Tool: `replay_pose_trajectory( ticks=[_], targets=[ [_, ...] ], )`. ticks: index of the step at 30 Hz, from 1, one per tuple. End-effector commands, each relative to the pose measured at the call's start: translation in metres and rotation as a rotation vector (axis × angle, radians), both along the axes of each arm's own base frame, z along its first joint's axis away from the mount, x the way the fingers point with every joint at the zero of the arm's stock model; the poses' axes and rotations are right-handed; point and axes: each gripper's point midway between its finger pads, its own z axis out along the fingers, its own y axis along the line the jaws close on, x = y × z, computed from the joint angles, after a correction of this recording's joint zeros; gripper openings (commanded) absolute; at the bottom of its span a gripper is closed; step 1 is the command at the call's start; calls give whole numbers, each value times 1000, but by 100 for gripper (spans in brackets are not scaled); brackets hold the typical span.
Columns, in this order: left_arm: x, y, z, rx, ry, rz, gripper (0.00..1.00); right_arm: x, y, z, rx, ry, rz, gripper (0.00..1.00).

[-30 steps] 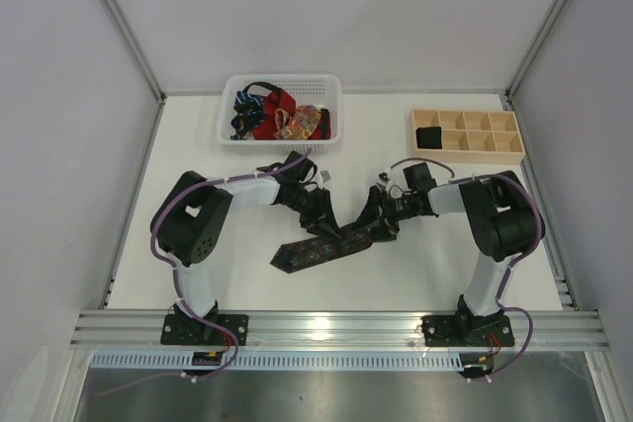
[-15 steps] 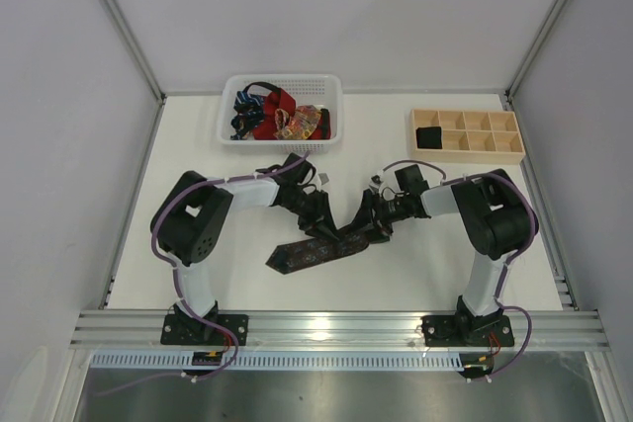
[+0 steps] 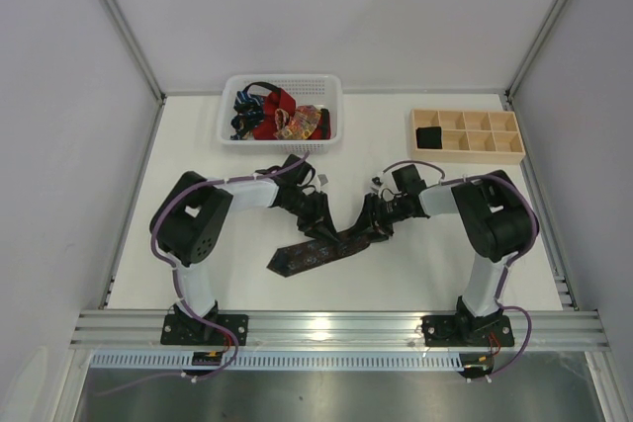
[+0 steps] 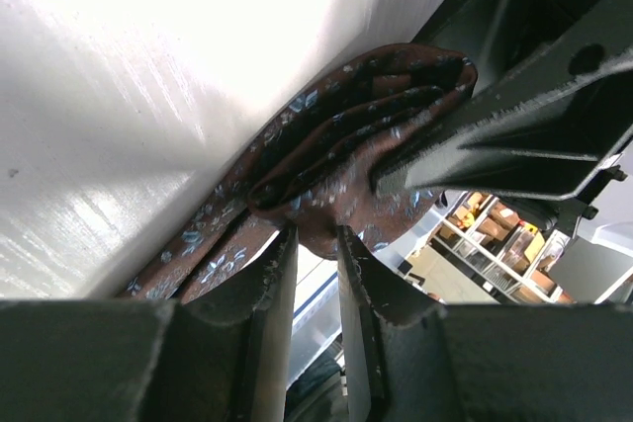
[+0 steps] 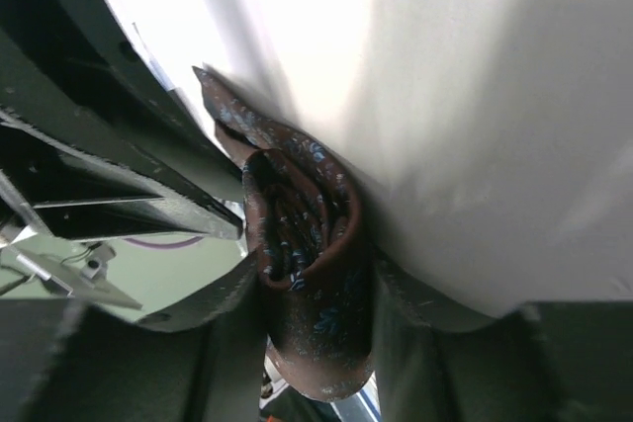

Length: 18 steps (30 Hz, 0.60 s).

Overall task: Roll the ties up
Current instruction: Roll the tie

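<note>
A dark brown tie point(image 3: 307, 255) with a fine blue pattern lies slanted on the white table, its far end wound into a loose roll point(image 3: 348, 236). My left gripper point(image 3: 322, 225) pinches the roll's edge point(image 4: 326, 180) between its nearly closed fingertips point(image 4: 280, 244). From the other side, my right gripper point(image 3: 371, 226) has its fingers closed around the roll point(image 5: 302, 234), and both pads touch the fabric. In the left wrist view the right gripper's finger point(image 4: 514, 135) crosses the upper right. More ties point(image 3: 274, 116), red, blue and orange-patterned, lie in the basket.
The white mesh basket point(image 3: 282, 141) stands at the back, left of centre. A pale wooden tray point(image 3: 465, 156) with square compartments sits at the back right, with a dark item point(image 3: 428, 135) in its left compartment. Grey walls enclose the table.
My right gripper has slid a little left and closed its fingers onto the roll. The tie's free end has shifted slightly. The left gripper has kept its hold.
</note>
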Motion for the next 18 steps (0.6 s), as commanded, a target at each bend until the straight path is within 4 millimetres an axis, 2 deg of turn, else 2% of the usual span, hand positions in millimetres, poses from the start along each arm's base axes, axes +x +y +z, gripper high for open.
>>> replay_pose_trajectory(
  ticks=[1, 5, 8, 10, 11, 12, 15, 18],
  targets=[
    [11, -3, 24, -35, -87, -9, 28, 8, -9, -4, -112, -63, -27, 40],
    [11, 0, 30, -35, -112, -9, 28, 11, -16, 3, -171, -97, -38, 35],
    [9, 5, 29, -31, -115, -6, 28, 13, -23, 7, -231, -110, -50, 35],
    [8, 8, 28, -34, -113, -3, 29, 14, -25, 6, -244, -110, -49, 38],
    [8, 9, 28, -35, -111, -1, 29, 14, -25, 6, -244, -107, -50, 42],
    [7, 10, 27, -34, -108, -1, 29, 14, -22, 5, -228, -104, -46, 53],
    [3, 6, 29, -61, -92, -10, 29, 13, -19, 5, -206, -92, -43, 71],
    [-4, -2, 33, -93, -70, -36, 30, 12, -20, 5, -195, -100, -30, 76]
  ],
)
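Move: The tie's roll already sits between the right hand's part-open fingers, its middle within about 1 cm to that hand's left and level with it. From the left hand the same roll lies some 5 cm to the right, about 1 cm ahead and 2 cm lower, right by the fingertips. The tie's loose tail runs out the other way, its tip roughly 12 cm to the left hand's left, 6 cm nearer the base and 4 cm lower. With the roll still squeezed between its fingers, the right hand draws back to the right by about 1.5 cm, easing roughly a centimetre forward and up while its wrist tips the fingers some 10 degrees more steeply down, then spreads them well wider around the roll to end the squeeze. The left hand meanwhile lifts about 1.5 cm from beside the roll, its narrowly parted fingers keeping their gap and coming clear of the tie. ##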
